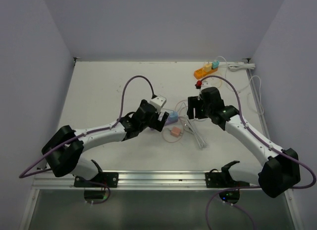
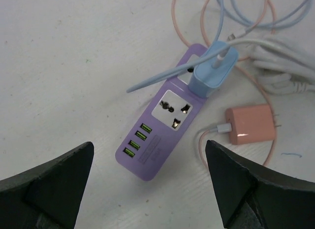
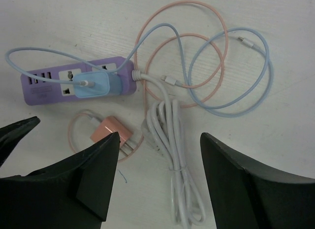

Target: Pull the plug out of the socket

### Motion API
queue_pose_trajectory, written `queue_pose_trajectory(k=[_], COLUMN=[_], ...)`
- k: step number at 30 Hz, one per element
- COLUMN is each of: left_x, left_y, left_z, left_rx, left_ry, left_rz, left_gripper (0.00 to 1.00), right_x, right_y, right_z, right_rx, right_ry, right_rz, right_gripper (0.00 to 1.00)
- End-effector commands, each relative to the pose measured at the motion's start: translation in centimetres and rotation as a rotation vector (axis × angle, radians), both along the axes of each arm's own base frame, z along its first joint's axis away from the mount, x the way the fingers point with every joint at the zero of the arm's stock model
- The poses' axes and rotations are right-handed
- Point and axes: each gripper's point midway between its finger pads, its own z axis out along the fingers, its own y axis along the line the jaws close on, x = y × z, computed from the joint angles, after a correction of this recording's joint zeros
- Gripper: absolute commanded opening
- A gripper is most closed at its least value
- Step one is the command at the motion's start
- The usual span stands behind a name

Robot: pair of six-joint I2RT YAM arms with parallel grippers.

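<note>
A purple socket strip (image 2: 157, 140) lies flat on the white table, with a light blue plug (image 2: 214, 71) sitting in its far outlet. A pink plug (image 2: 249, 124) lies loose on the table beside the strip, its prongs bare and its pink cable attached. My left gripper (image 2: 148, 145) hovers open above the strip's USB end, touching nothing. In the right wrist view the strip (image 3: 49, 81), the blue plug (image 3: 96, 86) and the pink plug (image 3: 110, 130) lie ahead of my right gripper (image 3: 160, 136), which is open and empty. From above, both grippers (image 1: 161, 118) (image 1: 194, 111) flank the strip (image 1: 172, 119).
A bundled white cable (image 3: 172, 140) runs from the strip's end, under my right gripper. Loose pink and blue cable loops (image 3: 216, 76) spread beyond it. At the back right sit an orange power strip (image 1: 205, 69) with plugs and a bundled white cable (image 1: 242, 66).
</note>
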Motion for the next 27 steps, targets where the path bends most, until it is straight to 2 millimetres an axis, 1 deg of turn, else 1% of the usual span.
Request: queue_pose_trajectory(k=[1, 4, 5, 6, 8, 9, 11, 12, 14, 17, 22, 27], left_x=[0.7, 1.2, 1.4, 1.8, 1.8, 1.9, 1.8, 1.7, 1.9, 1.8, 1.0, 1.0], left_y=[-0.3, -0.4, -0.3, 0.2, 0.1, 0.5, 0.2, 0.5, 0.5, 0.5, -0.1, 0.2], left_z=[-1.1, -1.3, -1.8, -2.0, -2.6, -2.9, -3.1, -3.7, -4.0, -4.5, -5.4, -6.2], left_rx=[0.117, 0.135, 0.164, 0.164, 0.154, 0.155, 0.133, 0.137, 0.135, 0.143, 0.112, 0.100], left_ry=[-0.028, -0.030, -0.038, -0.034, -0.013, -0.006, -0.014, -0.011, -0.011, -0.002, 0.028, 0.030], left_rz=[-0.136, -0.178, -0.218, -0.218, -0.247, -0.248, -0.265, -0.265, -0.257, -0.266, -0.302, -0.269], left_gripper=[1.00, 0.98, 0.96, 0.95, 0.91, 0.90, 0.84, 0.82, 0.79, 0.78, 0.78, 0.77], right_x=[0.2, 0.3, 0.3, 0.2, 0.2, 0.2, 0.0, 0.0, 0.1, 0.0, 0.1, 0.1], right_y=[1.0, 1.1, 1.1, 1.1, 1.1, 1.1, 1.5, 1.6, 1.7, 2.0, 2.4, 2.9], right_z=[-0.1, 0.0, 0.1, 0.1, 0.2, 0.1, 0.0, -0.1, -0.1, -0.2, -0.1, -0.2], right_rx=[0.036, 0.034, 0.034, 0.034, 0.036, 0.036, 0.051, 0.054, 0.061, 0.070, 0.086, 0.103], right_ry=[-0.008, -0.016, -0.016, -0.017, -0.023, -0.022, -0.016, -0.013, -0.009, -0.003, -0.003, 0.002], right_rz=[0.047, 0.051, 0.053, 0.052, 0.054, 0.056, 0.076, 0.073, 0.078, 0.087, 0.094, 0.103], right_gripper=[0.71, 0.72, 0.72, 0.72, 0.72, 0.72, 0.72, 0.72, 0.72, 0.72, 0.72, 0.72])
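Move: The purple socket lies under the left hand: its middle is about 3 cm ahead, 5 cm right and 8 cm below, its USB end almost directly underneath. From that hand the blue plug sits some 5 cm ahead and 8 cm right, the loose pink plug 3 cm back and 11 cm right. From the right hand, the blue plug is about 9 cm left, 2 cm ahead and 9 cm lower; the socket's middle 13 cm left, level with it; the pink plug 7 cm left, 4 cm back. The socket's USB end is what the left hand comes down on, sinking about 6.5 cm in two stages with a near halt between, while the wrist turns some 15 degrees clockwise, its left side rising a little, and the fingers narrow from wide open to about three quarters, without visible contact. The right hand, fingers kept open, edges 2 cm left towards the blue plug. ##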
